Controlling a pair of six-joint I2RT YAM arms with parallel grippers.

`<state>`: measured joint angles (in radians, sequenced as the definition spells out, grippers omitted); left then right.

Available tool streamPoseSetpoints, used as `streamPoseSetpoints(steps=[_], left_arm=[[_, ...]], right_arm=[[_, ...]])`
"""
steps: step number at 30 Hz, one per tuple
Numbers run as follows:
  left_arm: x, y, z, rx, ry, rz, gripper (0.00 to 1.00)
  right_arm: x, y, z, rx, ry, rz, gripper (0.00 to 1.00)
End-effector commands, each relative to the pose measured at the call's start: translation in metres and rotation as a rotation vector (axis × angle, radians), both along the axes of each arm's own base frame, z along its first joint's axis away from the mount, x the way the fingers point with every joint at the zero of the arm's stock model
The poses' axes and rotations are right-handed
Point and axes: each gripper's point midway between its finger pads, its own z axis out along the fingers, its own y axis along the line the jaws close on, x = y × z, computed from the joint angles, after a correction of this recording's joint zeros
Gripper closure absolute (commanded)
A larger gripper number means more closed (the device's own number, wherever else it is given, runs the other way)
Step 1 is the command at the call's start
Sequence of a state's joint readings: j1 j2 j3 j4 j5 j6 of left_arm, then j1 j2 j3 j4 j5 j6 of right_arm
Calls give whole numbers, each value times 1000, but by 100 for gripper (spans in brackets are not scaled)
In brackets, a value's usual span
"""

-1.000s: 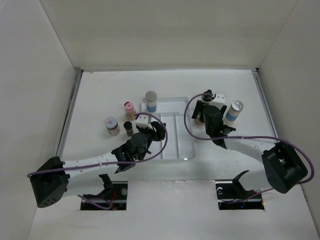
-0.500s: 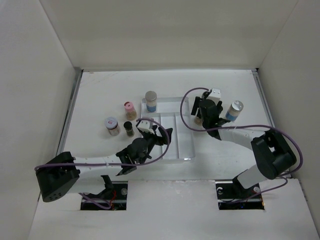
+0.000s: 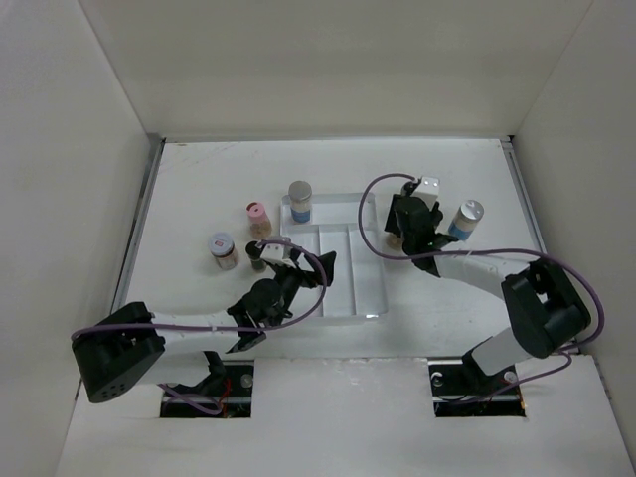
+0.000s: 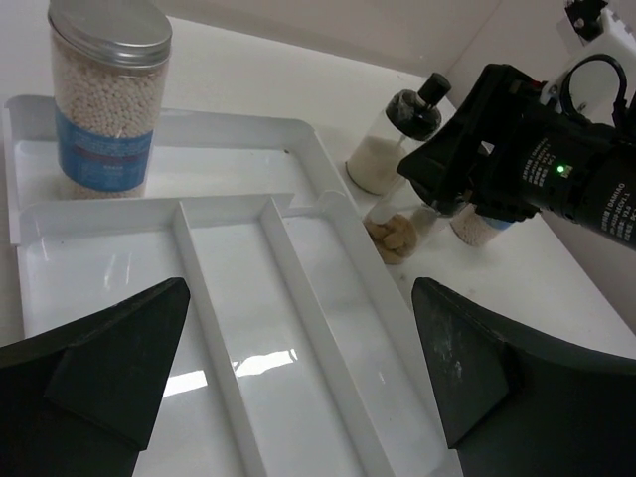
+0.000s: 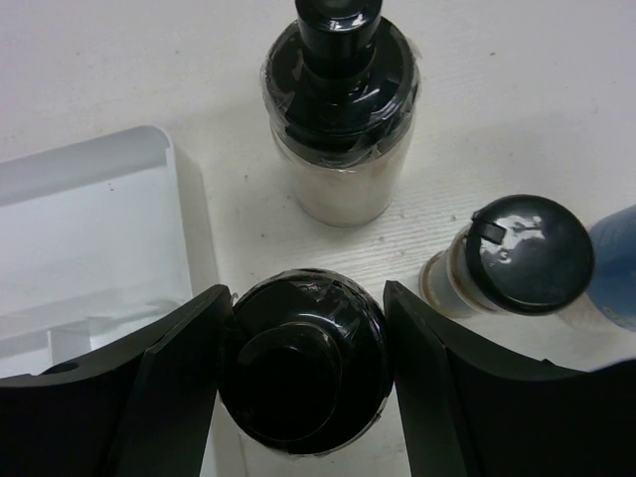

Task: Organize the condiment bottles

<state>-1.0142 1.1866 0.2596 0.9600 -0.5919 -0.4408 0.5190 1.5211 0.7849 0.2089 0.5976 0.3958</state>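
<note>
My right gripper (image 5: 308, 293) is shut on the black cap of a condiment bottle (image 5: 303, 373) with tan contents (image 4: 397, 237), which stands just right of the white tray (image 3: 338, 288). Behind it stand a black-capped bottle of white powder (image 5: 343, 109) and a small flip-cap bottle (image 5: 517, 253). My left gripper (image 4: 298, 298) hangs open over the tray's long compartments with nothing between its fingers. A silver-lidded, blue-labelled jar (image 4: 107, 99) stands in the tray's back compartment. Left of the tray are a pink-capped bottle (image 3: 258, 217), a labelled jar (image 3: 223, 248) and a small dark bottle (image 3: 256, 254).
Another silver-capped, blue-labelled jar (image 3: 465, 220) stands to the right of my right gripper (image 3: 402, 234). The white walls of the enclosure close in the table on the left, right and back. The right arm (image 4: 542, 169) shows beyond the tray in the left wrist view.
My left gripper has opened and come down a little. My right gripper has shifted over the tan-filled bottle and closed its jaws onto the cap.
</note>
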Motion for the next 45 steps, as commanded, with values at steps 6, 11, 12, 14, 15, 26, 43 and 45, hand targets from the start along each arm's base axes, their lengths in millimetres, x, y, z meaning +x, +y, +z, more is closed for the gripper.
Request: streamPoseSetpoints(steps=[6,11,12,14,15,26,43,45], left_arm=[[5,11,19,-124,-88,34,0],[2,15,18,-140,-87,49,0],[2,18,16,-139,-83,58,0],[-1,21,17,-149,-86,61,0],[-1,23,18,-156,-90,64,0],[-4,25,17,-173,-81,60,0],[-5,14,14,-166,-69,35,0],[-5,14,14,-167,-70,35,0]], right_arm=[[3,26,128,97,-255,25,49],[19,86,142,157,-274,146,49],[25,97,143,171,-275,161,49],[38,120,143,191,-270,198,49],[44,130,142,194,-268,211,49],[78,188,88,164,-179,259,48],[39,147,116,205,-207,235,4],[27,125,122,224,-218,214,4]])
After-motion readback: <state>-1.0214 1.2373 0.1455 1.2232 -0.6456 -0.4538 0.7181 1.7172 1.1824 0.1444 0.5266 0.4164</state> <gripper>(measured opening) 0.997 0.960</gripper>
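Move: The brown-filled, black-capped bottle is already pinched by the cap in the right hand. Its empty spot in the tray's far compartment lies about 18 cm left, 6 cm ahead and 3 cm below that hand. The pearl jar stands some 9 cm left of that spot. The white-powder bottle is 9 cm ahead and 4 cm right of the hand, the spice jar 9 cm right and 3 cm ahead. From the left hand the spot lies roughly 17 cm ahead, 5 cm right and 8 cm below. The brown-filled bottle is lifted by the right hand about 12 cm and carried some 18 cm left and 6 cm forward over the tray's side wall, the wrist turning about 15 degrees counter-clockwise, then lowered into the far compartment beside the pearl jar. The fingers open and let go of the cap, and the hand backs off up, right and towards the base. ##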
